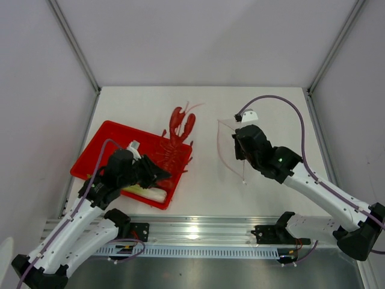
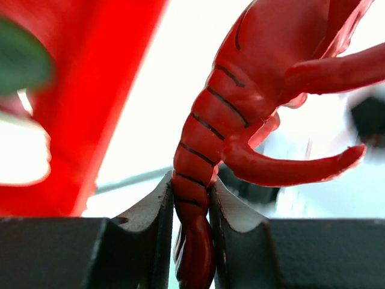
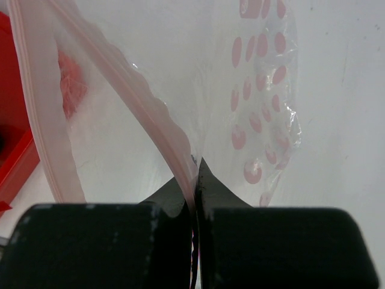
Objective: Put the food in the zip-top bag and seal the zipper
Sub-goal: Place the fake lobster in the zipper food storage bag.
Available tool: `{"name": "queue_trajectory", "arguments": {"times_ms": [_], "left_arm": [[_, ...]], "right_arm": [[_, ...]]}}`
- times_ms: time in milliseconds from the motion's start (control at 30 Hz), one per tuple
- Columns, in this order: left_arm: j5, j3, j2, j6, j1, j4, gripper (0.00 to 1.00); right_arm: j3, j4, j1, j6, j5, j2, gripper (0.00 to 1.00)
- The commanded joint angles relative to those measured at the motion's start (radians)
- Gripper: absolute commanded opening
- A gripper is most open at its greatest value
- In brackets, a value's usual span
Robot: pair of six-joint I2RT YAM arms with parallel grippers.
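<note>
The red lobster [image 1: 178,133] is held up with its tail over the red tray's right part and its claws above the table beyond. My left gripper [image 2: 191,201] is shut on the lobster's [image 2: 252,78] banded tail, both fingers pressed against it. The white-and-green leek [image 1: 146,193] lies in the tray under my left wrist. A blurred dark-green fruit [image 2: 18,60] shows at the upper left of the left wrist view. My right gripper [image 3: 195,174] is shut on the pink zipper [image 3: 120,84] edge of the clear zip-top bag [image 3: 246,90], holding its mouth up off the table at centre right [image 1: 224,150].
The red tray [image 1: 96,150] sits at the left of the white table, and its corner [image 3: 12,162] shows at the left of the right wrist view. White walls enclose the back and sides. A metal rail runs along the near edge.
</note>
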Motion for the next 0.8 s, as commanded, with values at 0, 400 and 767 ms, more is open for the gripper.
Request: {"name": "queue_trajectory", "arguments": {"times_ms": [0, 400, 767], "left_arm": [[0.203, 0.042, -0.049, 0.094, -0.063, -0.047, 0.01], [0.320, 0.132, -0.245, -0.005, -0.173, -0.260, 0.01], [0.294, 0.150, -0.131, -0.058, -0.274, -0.282, 0.01]], "right_arm": [[0.054, 0.070, -0.019, -0.072, 0.070, 0.024, 0.00], [0.006, 0.168, -0.031, -0.152, 0.151, 0.059, 0.00], [-0.057, 0.259, 0.006, -0.164, 0.128, 0.079, 0.00]]}}
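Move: The left hand already holds the fake lobster by its tail; the storage bag's open mouth lies some 26 cm to its right, 11 cm ahead and about 5 cm lower. The red tray's middle is roughly 13 cm left, 5 cm ahead, 17 cm below. From the right hand, already gripping the bag's rim, that mouth's middle is about 5 cm left, 3 cm back and 4 cm lower. Left draws the tail-pinched lobster back about 14 cm, swinging its claws clockwise towards the bag; right edges forward. ##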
